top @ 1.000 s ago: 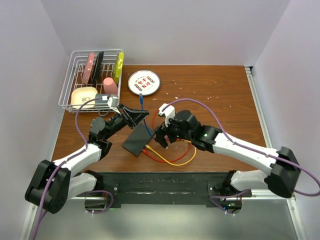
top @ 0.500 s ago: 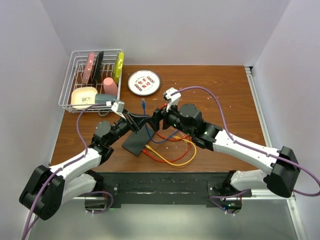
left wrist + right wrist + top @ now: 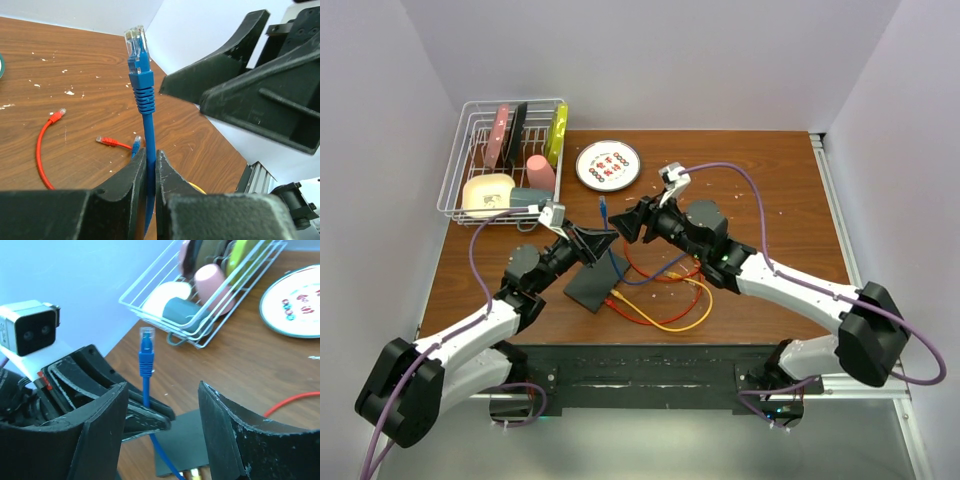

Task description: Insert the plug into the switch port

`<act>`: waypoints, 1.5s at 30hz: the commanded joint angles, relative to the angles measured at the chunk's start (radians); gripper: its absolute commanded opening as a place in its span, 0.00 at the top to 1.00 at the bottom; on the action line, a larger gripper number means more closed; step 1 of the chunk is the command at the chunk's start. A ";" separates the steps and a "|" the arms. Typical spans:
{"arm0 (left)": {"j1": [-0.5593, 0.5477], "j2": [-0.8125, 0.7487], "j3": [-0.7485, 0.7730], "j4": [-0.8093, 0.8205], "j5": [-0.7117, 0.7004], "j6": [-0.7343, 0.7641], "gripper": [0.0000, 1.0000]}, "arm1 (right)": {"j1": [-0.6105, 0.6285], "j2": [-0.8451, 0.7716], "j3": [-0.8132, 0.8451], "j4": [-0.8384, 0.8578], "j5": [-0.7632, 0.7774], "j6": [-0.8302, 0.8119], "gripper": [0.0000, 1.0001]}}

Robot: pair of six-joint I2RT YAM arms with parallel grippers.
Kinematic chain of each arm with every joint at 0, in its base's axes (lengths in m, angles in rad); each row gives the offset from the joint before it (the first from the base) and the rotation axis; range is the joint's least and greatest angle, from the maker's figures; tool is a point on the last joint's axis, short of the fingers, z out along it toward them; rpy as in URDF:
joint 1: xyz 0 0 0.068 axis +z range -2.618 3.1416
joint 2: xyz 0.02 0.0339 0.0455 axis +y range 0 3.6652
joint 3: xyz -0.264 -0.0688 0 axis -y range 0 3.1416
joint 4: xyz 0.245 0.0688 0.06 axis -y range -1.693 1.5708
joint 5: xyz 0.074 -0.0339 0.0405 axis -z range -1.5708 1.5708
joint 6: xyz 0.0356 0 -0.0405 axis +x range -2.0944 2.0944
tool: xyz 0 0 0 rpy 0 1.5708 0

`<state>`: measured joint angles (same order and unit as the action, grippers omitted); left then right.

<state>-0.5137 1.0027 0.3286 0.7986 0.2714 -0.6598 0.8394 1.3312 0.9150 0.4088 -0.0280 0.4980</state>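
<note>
A blue cable stands upright in my left gripper [image 3: 151, 155], which is shut on it below the boot. Its clear-tipped plug [image 3: 137, 45] points up, free in the air [image 3: 603, 208]. My right gripper [image 3: 161, 386] is open and faces the left one, its fingers [image 3: 235, 70] standing just short of the cable without touching it; the plug [image 3: 146, 347] rises just beyond them. The switch [image 3: 595, 283], a flat black box, lies on the table below both grippers [image 3: 185, 445], and the cable's lower run passes over it.
A red cable [image 3: 660, 270] and an orange cable [image 3: 670, 320] loop on the table right of the switch. A round white plate [image 3: 608, 165] lies behind the grippers. A wire dish rack [image 3: 505, 160] with cups and utensils fills the back left corner.
My right gripper has swung up and left from over the cables to face the left gripper, its jaws a little narrower. The left gripper kept hold of the blue cable.
</note>
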 commanded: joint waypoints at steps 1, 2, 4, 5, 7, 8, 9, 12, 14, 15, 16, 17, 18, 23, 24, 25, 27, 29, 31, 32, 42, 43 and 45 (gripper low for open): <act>-0.005 -0.006 -0.003 0.031 -0.020 0.034 1.00 | 0.001 0.037 0.027 0.110 -0.059 0.050 0.40; -0.006 -0.004 -0.003 0.031 -0.018 0.034 1.00 | 0.001 0.046 0.030 0.108 -0.067 0.053 0.43; -0.006 0.000 -0.003 0.030 -0.017 0.035 1.00 | 0.003 0.063 0.048 0.096 -0.067 0.059 0.45; -0.006 0.002 -0.002 0.031 -0.015 0.037 1.00 | 0.003 0.068 0.050 0.099 -0.067 0.059 0.45; -0.006 0.004 -0.002 0.033 -0.012 0.035 1.00 | 0.001 0.075 0.056 0.097 -0.066 0.065 0.46; -0.006 0.004 -0.003 0.033 -0.009 0.034 1.00 | 0.001 0.083 0.058 0.104 -0.066 0.066 0.46; -0.006 0.004 -0.002 0.033 -0.008 0.034 1.00 | 0.001 0.088 0.064 0.105 -0.067 0.074 0.46; -0.006 0.001 -0.002 0.030 -0.009 0.034 1.00 | 0.001 0.102 0.065 0.128 -0.084 0.083 0.48; -0.006 0.000 -0.002 0.027 -0.009 0.034 1.00 | 0.001 0.112 0.067 0.145 -0.093 0.096 0.51; -0.006 -0.001 -0.002 0.027 -0.009 0.034 1.00 | 0.001 0.114 0.068 0.147 -0.095 0.100 0.53; -0.006 0.000 -0.003 0.025 -0.009 0.034 1.00 | 0.001 0.118 0.071 0.150 -0.099 0.103 0.54; -0.006 -0.001 -0.002 0.025 -0.008 0.034 1.00 | 0.001 0.123 0.074 0.148 -0.107 0.106 0.56; -0.006 -0.001 -0.003 0.024 -0.008 0.035 1.00 | 0.000 0.131 0.084 0.147 -0.108 0.108 0.56; -0.006 0.010 -0.003 0.031 0.005 0.037 1.00 | 0.000 0.141 0.100 0.145 -0.099 0.116 0.64; -0.005 0.011 -0.002 0.033 0.005 0.035 1.00 | 0.000 0.146 0.104 0.143 -0.098 0.119 0.66; -0.006 0.011 -0.005 0.033 0.006 0.037 1.00 | 0.000 0.151 0.104 0.147 -0.098 0.119 0.71; -0.006 0.011 -0.003 0.033 0.005 0.037 1.00 | 0.000 0.157 0.116 0.137 -0.092 0.125 0.77; -0.005 0.013 -0.003 0.033 0.006 0.037 1.00 | -0.002 0.164 0.117 0.133 -0.089 0.131 0.89; -0.006 0.013 -0.006 0.031 0.003 0.040 1.00 | -0.002 0.169 0.119 0.133 -0.082 0.136 0.99; -0.006 0.014 -0.008 0.031 0.002 0.040 1.00 | 0.000 0.171 0.127 0.121 -0.079 0.134 1.00; -0.005 -0.048 -0.007 -0.064 -0.052 0.089 0.37 | -0.002 0.093 0.116 -0.040 -0.053 -0.086 1.00; -0.005 -0.067 -0.008 -0.073 -0.057 0.094 0.34 | -0.002 0.079 0.111 -0.062 -0.047 -0.113 1.00; -0.005 -0.085 -0.003 -0.108 -0.061 0.111 0.30 | -0.002 0.034 0.091 -0.122 -0.010 -0.180 1.00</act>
<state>-0.5140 0.9668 0.3180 0.7265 0.2470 -0.6052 0.8391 1.4742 0.9958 0.3820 -0.1013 0.4866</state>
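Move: The blue plug stands upright, about 5 cm above the left hand's fingertips, which already hold its cable. From the open right hand the plug is some 4 cm to the left, 1 cm ahead and about level. The dark switch lies on the table about 4 cm left of the left hand, no farther out and roughly 22 cm below. The yellow plug at the switch's near edge is 4 cm nearer the base than the left hand, level sideways, and as low. The right fingers close on the blue cable just below the plug's head, after the right hand slides about 4 cm to its left and dips a little around the plug. The left hand holds nearly still until that pinch is made, then opens wide and lets go of the cable; the right keeps its grip and eases down and back to the right by a centimetre or two. ##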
